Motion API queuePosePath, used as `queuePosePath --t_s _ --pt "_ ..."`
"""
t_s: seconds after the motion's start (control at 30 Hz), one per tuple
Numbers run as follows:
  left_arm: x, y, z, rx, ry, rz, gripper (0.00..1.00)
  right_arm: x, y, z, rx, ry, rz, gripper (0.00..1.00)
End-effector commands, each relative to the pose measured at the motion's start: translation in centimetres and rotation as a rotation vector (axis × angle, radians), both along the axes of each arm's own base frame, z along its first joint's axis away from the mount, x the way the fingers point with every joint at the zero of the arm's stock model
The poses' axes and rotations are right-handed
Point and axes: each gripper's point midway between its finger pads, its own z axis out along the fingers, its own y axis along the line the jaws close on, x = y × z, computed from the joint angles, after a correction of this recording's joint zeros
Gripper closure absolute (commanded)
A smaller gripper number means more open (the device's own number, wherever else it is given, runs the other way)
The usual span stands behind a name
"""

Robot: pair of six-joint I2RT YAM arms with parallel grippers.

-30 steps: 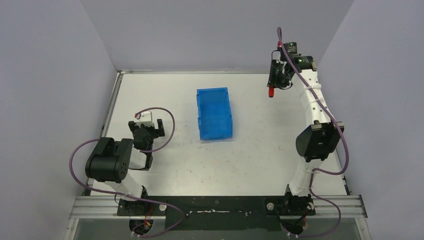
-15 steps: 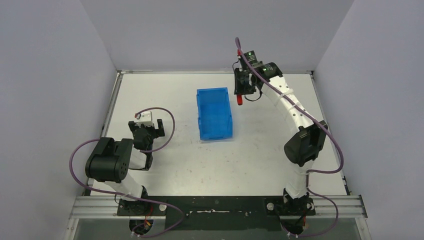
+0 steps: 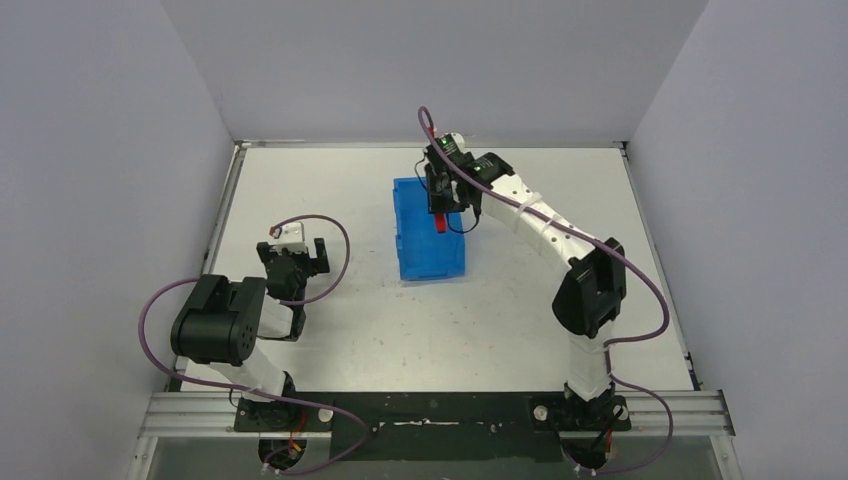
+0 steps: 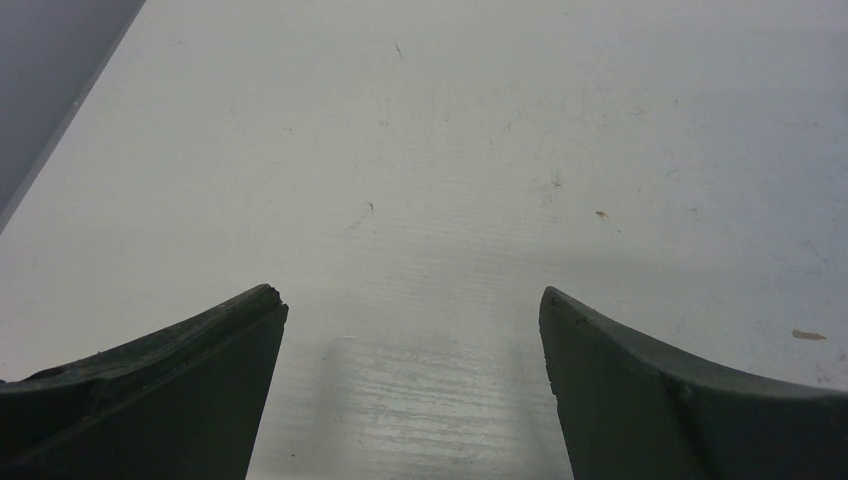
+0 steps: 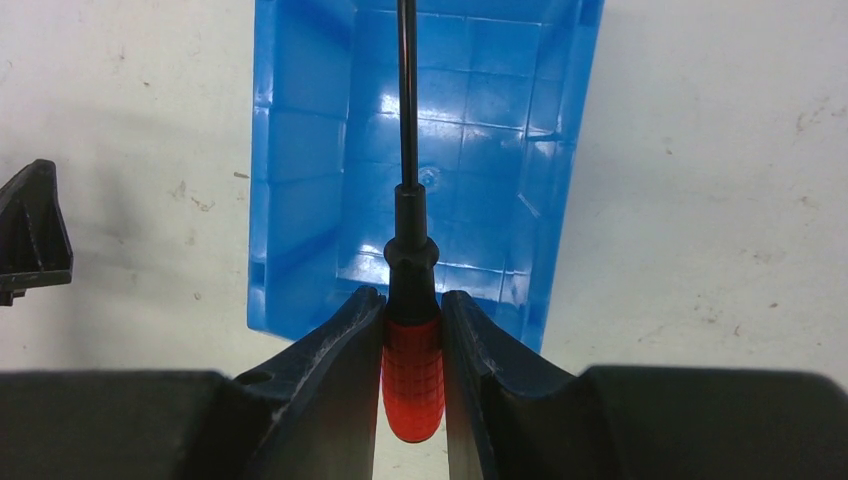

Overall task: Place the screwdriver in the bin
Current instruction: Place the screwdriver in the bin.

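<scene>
The blue bin (image 3: 428, 235) sits mid-table, long side running away from the arms. My right gripper (image 3: 439, 205) hangs above the bin's far right part, shut on the screwdriver (image 3: 439, 222). In the right wrist view the red handle (image 5: 412, 375) is clamped between my fingers (image 5: 340, 350), and the slim black shaft (image 5: 406, 95) points out over the bin's floor (image 5: 480, 110). The right gripper (image 5: 412, 308) is above the bin's far right part there. My left gripper (image 3: 292, 250) rests low at the left, open and empty, its fingers (image 4: 200, 380) spread over bare table.
The white table (image 3: 560, 190) is ringed by grey walls, with a metal rail along its left edge (image 3: 226, 210). The left arm's base and purple cable (image 3: 215, 330) take up the near left. A tip of the left gripper (image 5: 30, 235) shows in the right wrist view.
My right arm has swung left from the far right corner, carrying the screwdriver to above the bin. The left arm has not moved.
</scene>
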Motion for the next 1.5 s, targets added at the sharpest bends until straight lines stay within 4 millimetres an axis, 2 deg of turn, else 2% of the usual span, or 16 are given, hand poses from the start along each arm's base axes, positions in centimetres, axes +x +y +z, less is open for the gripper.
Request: queuePosePath --t_s 0.0,0.37,0.8,0.93,1.03,1.13,1.23,1.47 --pt "0.6 0.1 1.6 -0.014 -0.055 0.004 0.03 1.1 1.8 -0.8 0.023 -0.042 -0.036 1.00" --pt "0.6 0.0 1.6 -0.015 -0.055 0.003 0.03 0.3 2.6 -7.1 -0.069 0.025 -0.064 0.99" --pt "0.6 0.0 1.6 -0.015 -0.054 0.002 0.03 1.6 2.9 -13.5 -0.140 0.028 -0.119 0.93" --pt "0.6 0.1 1.6 -0.014 -0.054 0.003 0.03 1.8 3.0 -15.0 -0.153 0.040 -0.120 0.86" --pt "0.6 0.0 1.6 -0.014 -0.055 0.002 0.03 1.8 3.1 -15.4 -0.156 0.048 -0.120 0.71" --pt "0.6 0.0 1.6 -0.015 -0.054 0.003 0.03 1.9 3.2 -15.2 -0.152 0.045 -0.121 0.50" --pt "0.6 0.0 1.6 -0.014 -0.054 0.002 0.03 2.0 3.2 -14.6 -0.150 0.037 -0.117 0.39" --pt "0.6 0.0 1.5 -0.014 -0.053 0.002 0.03 2.4 3.5 -11.7 -0.138 -0.007 -0.113 0.36"
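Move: The right hand has the screwdriver by its handle, shaft pointing ahead, high over the right-hand part of the blue bin; the bin's middle lies about 4 cm ahead, 3 cm to the left and roughly 15 cm below it. The bin is some 15 cm wide and 20 cm long, with clear table around it. From the idle left hand the bin's middle is about 28 cm to the right, 4 cm ahead and a little lower. The right hand slips 2 cm or so left at the outset, then sinks almost straight down between the bin's walls, about 17 cm in all, still pinching the screwdriver by its handle while the wrist tilts 10 to 15 degrees so the fingers point more steeply down. Once down at the bin floor it halts and spreads its fingers to over half open, letting go of the handle and staying low around it. ##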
